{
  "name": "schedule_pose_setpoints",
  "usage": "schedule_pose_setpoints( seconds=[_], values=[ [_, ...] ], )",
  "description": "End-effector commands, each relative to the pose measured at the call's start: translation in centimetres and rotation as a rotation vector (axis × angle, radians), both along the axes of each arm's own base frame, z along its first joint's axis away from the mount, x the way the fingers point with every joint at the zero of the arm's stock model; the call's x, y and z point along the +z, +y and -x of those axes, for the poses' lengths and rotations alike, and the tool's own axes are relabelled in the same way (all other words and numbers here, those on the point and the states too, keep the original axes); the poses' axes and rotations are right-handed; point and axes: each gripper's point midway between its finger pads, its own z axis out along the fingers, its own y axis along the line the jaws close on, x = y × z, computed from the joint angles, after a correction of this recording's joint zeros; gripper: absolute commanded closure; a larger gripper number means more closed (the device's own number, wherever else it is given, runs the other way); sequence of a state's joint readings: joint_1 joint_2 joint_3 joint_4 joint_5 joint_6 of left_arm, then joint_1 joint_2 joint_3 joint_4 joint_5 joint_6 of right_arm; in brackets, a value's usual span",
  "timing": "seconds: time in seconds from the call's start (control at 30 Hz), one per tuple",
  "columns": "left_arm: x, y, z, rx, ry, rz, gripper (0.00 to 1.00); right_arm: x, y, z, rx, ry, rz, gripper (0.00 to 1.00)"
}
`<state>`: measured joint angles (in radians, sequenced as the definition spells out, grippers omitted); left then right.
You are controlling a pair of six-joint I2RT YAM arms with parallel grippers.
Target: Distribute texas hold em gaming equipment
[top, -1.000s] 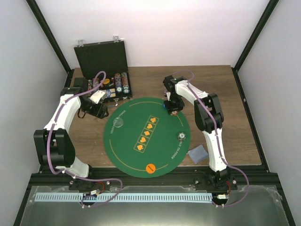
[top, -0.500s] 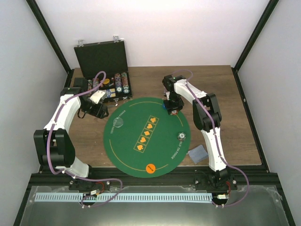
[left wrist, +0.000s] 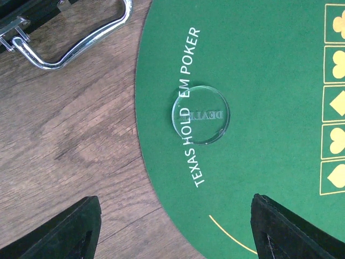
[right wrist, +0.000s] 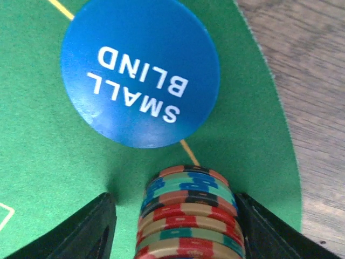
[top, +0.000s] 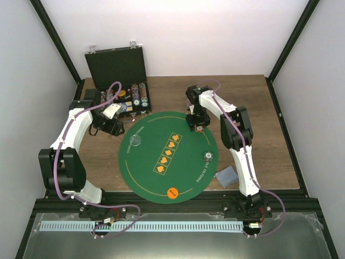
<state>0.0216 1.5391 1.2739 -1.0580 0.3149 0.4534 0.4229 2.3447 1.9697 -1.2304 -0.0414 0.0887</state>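
In the right wrist view a stack of striped poker chips (right wrist: 188, 216) stands on the green mat (right wrist: 38, 162), just below a blue "SMALL BLIND" disc (right wrist: 140, 70). My right gripper (right wrist: 178, 234) is open around the stack, with a gap showing at the left finger (right wrist: 91, 232). From above, this gripper (top: 197, 125) is at the mat's far edge. My left gripper (left wrist: 180, 237) is open and empty over the mat's left rim, near a clear dealer disc (left wrist: 200, 114). A silvery disc (top: 208, 156) and an orange disc (top: 172, 191) lie on the mat.
A black hinged case (top: 119, 70) stands open at the back left with rows of chips (top: 135, 97) in it; its metal handle (left wrist: 70, 38) is near my left gripper. A grey-blue folded cloth lies on the wood right of the mat.
My right gripper's jaws have spread apart from the chip stack, which now stands on the mat. The left arm has stayed put.
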Motion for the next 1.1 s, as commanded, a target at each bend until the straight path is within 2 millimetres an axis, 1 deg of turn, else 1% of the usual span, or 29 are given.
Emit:
schedule_pose_setpoints(
  seconds=[0.0, 0.1, 0.17, 0.27, 0.37, 0.5, 0.57, 0.63, 0.73, 0.77, 0.83, 1.0, 1.07],
  values=[
    [0.9, -0.1, 0.3, -0.018, -0.030, -0.005, 0.22, -1.7, 0.9, -2.6, 0.010, -0.055, -0.037, 0.36],
    [1.1, -0.1, 0.4, -0.015, -0.035, -0.002, 0.22, -0.7, 1.1, -3.2, 0.013, -0.074, -0.039, 0.28],
    [1.2, -0.1, 0.6, -0.017, -0.035, -0.002, 0.22, 0.2, 1.3, -3.6, 0.014, -0.094, -0.042, 0.17],
    [1.3, 0.1, 0.8, -0.015, -0.036, -0.015, 0.22, 2.3, 1.9, -4.2, 0.024, -0.143, -0.088, 0.01],
    [1.5, 0.1, 1.0, -0.018, -0.030, -0.015, 0.21, 4.4, 2.1, -4.8, 0.023, -0.200, -0.107, 0.00],
    [2.0, -0.3, 1.4, -0.030, -0.045, 0.005, 0.20, 8.2, 2.1, -5.3, 0.010, -0.281, -0.131, 0.00],
    [2.3, -0.4, 1.4, -0.031, -0.057, 0.010, 0.20, 10.0, 2.2, -5.2, -0.002, -0.312, -0.156, 0.00],
    [2.6, -0.4, 1.3, -0.027, -0.062, 0.011, 0.20, 11.3, 2.0, -5.0, -0.027, -0.334, -0.164, 0.00],
    [3.0, -0.4, 1.0, -0.019, -0.077, 0.013, 0.20, 12.2, 1.1, -4.7, -0.085, -0.374, -0.146, 0.00],
    [3.2, -0.4, 1.0, -0.017, -0.082, 0.013, 0.20, 12.9, 1.0, -4.7, -0.115, -0.394, -0.154, 0.00],
    [3.4, -0.4, 1.1, -0.014, -0.091, 0.013, 0.20, 13.5, 0.9, -4.4, -0.155, -0.423, -0.184, 0.00],
    [3.4, -0.7, 1.6, -0.024, -0.108, 0.026, 0.19, 12.6, 1.1, -2.8, -0.255, -0.422, -0.261, 0.00],
    [3.6, -0.8, 1.7, -0.027, -0.103, 0.031, 0.19, 12.1, 1.3, -2.4, -0.288, -0.419, -0.281, 0.02]
  ],
)
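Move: The right hand is still low around the red-topped chip stack it has just set down, which stands between its half-open fingers, straight below the palm. The blue small blind button lies about 4 cm ahead and 4 cm left of the hand; the white-topped chip stack stands some 13 cm back and 4 cm to the right. From the left hand, the red-topped stack is about 8 cm ahead, 39 cm to the right and 12 cm lower. The right hand spreads its fingers fully and slides forward and slightly left off the red-topped stack by some 4 cm, staying low at first, then rises quickly about 13 cm, drawing back a couple of centimetres near the top while the wrist swings the fingertips forward by about 20 degrees and turns a little clockwise. Meanwhile the left hand, empty and open, lifts roughly 3 cm and eases back slightly beside the mat. ##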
